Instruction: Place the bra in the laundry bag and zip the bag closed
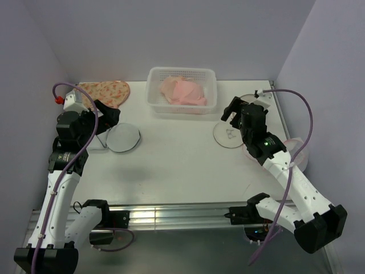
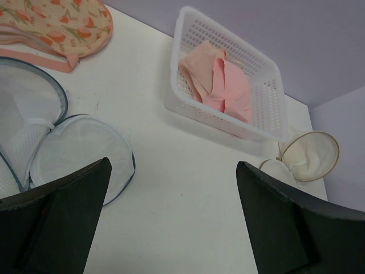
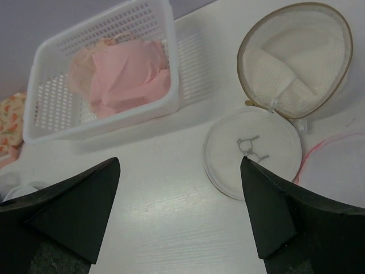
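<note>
The pink bra (image 1: 182, 91) lies bunched in a white slotted basket (image 1: 154, 103) at the back middle of the table; it also shows in the wrist views (image 2: 219, 80) (image 3: 128, 77). The laundry bag (image 3: 268, 131) lies unzipped and spread open to the right of the basket. Its face with the black line drawing is flat on the table (image 1: 228, 137), and its tan-rimmed half (image 3: 293, 57) lies behind. My right gripper (image 3: 179, 162) hangs open above the table beside the bag, holding nothing. My left gripper (image 2: 172, 165) is open and empty over the left side.
A grey-rimmed mesh bag (image 1: 122, 138) lies opened under the left arm. A floral orange bra (image 1: 105, 91) sits at the back left corner. A pink-rimmed mesh bag (image 1: 296, 154) lies at the right edge under the right arm. Walls enclose the table on three sides.
</note>
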### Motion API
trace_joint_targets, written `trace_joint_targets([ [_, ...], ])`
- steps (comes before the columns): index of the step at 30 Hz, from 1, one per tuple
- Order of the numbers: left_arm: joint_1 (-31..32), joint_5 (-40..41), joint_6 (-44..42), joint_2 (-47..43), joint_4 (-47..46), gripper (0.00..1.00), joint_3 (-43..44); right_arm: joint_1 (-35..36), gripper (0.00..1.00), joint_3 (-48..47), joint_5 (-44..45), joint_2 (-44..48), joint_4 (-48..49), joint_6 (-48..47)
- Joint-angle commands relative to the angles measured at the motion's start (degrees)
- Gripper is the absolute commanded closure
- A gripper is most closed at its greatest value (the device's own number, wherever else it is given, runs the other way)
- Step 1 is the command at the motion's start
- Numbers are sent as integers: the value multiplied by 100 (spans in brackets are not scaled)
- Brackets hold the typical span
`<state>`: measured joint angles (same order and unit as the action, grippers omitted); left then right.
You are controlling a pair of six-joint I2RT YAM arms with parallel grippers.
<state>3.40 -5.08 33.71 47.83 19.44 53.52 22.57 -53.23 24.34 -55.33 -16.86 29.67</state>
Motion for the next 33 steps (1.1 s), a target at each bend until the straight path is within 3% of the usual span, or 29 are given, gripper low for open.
trace_joint_targets([
  [1, -41, 86, -14, -72, -151, 1, 89, -24, 7, -363, -25, -434, -343, -102],
  [7, -41, 104, -14, -46, -142, 1, 98, -24, 32, -126, -87, -1427, -388, 74],
  [10, -59, 130, 3, -46, -143, 1, 89, -24, 38, -3, -8, -1936, -353, 135],
  [33, -155, -19, 39, 7, -186, 1, 62, -24, 47, -143, -527, -4056, 333, 39],
])
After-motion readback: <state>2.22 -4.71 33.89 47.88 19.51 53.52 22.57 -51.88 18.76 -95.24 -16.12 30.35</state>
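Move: The laundry bag's round printed lid lies flat about 27 cm below the right hand, some 6 cm ahead and 3 cm to its right. From that same hand, the bag's tan-rimmed drum is about 15 cm ahead and 10 cm right, the basket with the pink bra 21 cm ahead and 13 cm left, and the pink-rimmed lid 1 cm ahead, 13 cm right. From the left hand the printed lid is some 34 cm right, 8 cm ahead and 29 cm down. Down steeply by about 25 cm goes the right hand, edging slightly left, to bring its fingertips close above the table just outside the near-left rim of the printed lid. The wrist tips some 40 degrees on the way, so the fingers point steeply down, and they close from wide open to about half. It is slowing at the end; contact with the rim can't be made out. ##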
